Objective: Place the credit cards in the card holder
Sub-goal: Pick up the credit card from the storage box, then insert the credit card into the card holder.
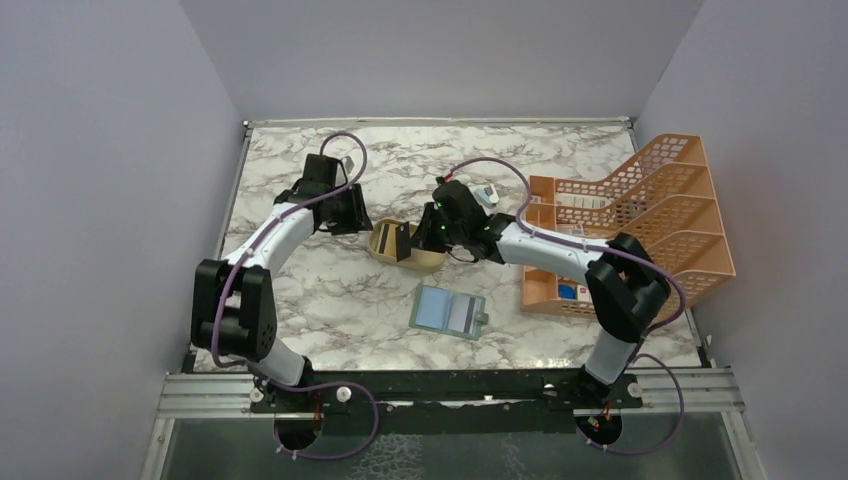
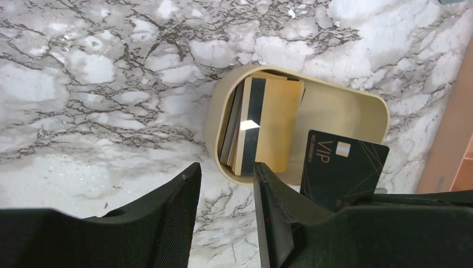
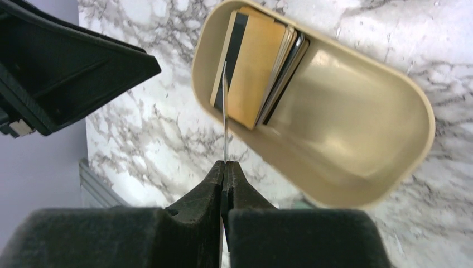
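Note:
A stack of credit cards [image 2: 262, 125], tan-brown on top with a dark stripe, stands on edge at one end of the tan oval dish [image 2: 346, 114]; it also shows in the right wrist view [image 3: 254, 67]. My right gripper [image 3: 225, 164] is shut on a black VIP card [image 2: 340, 167], seen edge-on [image 3: 225, 111] above the dish rim. My left gripper [image 2: 226, 184] is open and empty, just beside the dish. The card holder [image 1: 448, 312], a grey-green wallet, lies open on the table nearer the arm bases.
An orange mesh file rack [image 1: 640, 225] stands at the right. A small blue-and-white gadget [image 1: 487, 195] lies behind the right arm. The dish [image 1: 428, 261] sits mid-table between both grippers. Walls close in the table on three sides.

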You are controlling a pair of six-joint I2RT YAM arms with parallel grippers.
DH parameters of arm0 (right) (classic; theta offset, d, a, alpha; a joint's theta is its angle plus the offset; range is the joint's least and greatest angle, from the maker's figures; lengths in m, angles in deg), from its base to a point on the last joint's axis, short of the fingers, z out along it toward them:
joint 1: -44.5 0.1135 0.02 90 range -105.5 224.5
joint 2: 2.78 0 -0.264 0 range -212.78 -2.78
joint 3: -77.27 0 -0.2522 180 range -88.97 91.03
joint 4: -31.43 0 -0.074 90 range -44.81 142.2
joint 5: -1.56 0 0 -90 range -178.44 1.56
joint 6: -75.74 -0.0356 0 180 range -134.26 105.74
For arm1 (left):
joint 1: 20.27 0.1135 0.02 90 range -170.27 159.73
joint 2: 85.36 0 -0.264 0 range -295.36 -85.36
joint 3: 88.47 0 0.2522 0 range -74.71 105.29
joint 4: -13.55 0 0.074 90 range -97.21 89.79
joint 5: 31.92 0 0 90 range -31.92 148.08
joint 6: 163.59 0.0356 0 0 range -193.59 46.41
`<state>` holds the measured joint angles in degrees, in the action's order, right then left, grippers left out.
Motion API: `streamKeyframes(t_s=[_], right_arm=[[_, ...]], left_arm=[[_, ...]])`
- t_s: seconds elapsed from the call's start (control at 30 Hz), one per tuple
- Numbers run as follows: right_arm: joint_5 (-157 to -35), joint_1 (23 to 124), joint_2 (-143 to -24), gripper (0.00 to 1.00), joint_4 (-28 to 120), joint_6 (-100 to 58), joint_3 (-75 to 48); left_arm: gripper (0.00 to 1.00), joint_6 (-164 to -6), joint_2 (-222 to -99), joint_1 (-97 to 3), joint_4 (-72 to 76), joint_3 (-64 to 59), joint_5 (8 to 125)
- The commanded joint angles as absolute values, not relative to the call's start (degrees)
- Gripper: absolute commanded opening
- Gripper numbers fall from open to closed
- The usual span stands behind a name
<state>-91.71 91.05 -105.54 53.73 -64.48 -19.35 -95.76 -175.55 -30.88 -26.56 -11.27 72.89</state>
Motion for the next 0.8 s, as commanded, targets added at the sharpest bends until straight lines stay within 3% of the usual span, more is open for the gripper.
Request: streamKeyframes(t_s=[0.0, 0.33, 0.47, 0.77], right_arm=[[-95.0, 91.1, -98.0, 0.01, 52.2, -63.1, -23.6], [-98.9, 91.1, -79.1, 0.01, 53.6, -64.5, -40.2], [-102.3, 91.1, -74.2, 0.01, 53.4, -65.8, -45.1], [-100.7, 91.1, -69.6, 0.01, 54.4, -69.3, -52.8]], left_arm=[[0.41, -95.9, -170.0, -30.7, -27.2, -15.0, 77.4], [0.2, -97.6, -159.4, -33.2, -27.4, -23.4, 87.1], [0.0, -100.6, -156.3, -37.6, -26.7, -26.1, 86.7], [0.0, -112.4, -151.8, -46.1, -15.7, -37.0, 85.1]])
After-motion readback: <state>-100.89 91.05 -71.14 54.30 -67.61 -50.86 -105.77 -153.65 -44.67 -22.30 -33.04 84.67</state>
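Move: Right hand: the open card holder lies about 17 cm back, 8 cm to the right and some 9 cm below; the storage box is almost straight beneath, about 1 cm back and 1 cm left, 8 cm down, and the card stack sits in its left end, 7 cm left of the hand. Left hand: the holder is roughly 20 cm back, 20 cm to the right and 9 cm down, with the storage box 4 cm back and 10 cm right. Bring the right gripper, still pinching the black card, back and to the right off the storage box to the open card holder, about 15 cm in all, arching up some 4 cm midway and then sinking again. Take the empty left gripper back some 14 cm and 8 cm right towards the holder too, rolling and turning it clockwise about 20 degrees overall while its fingers shut on nothing. ##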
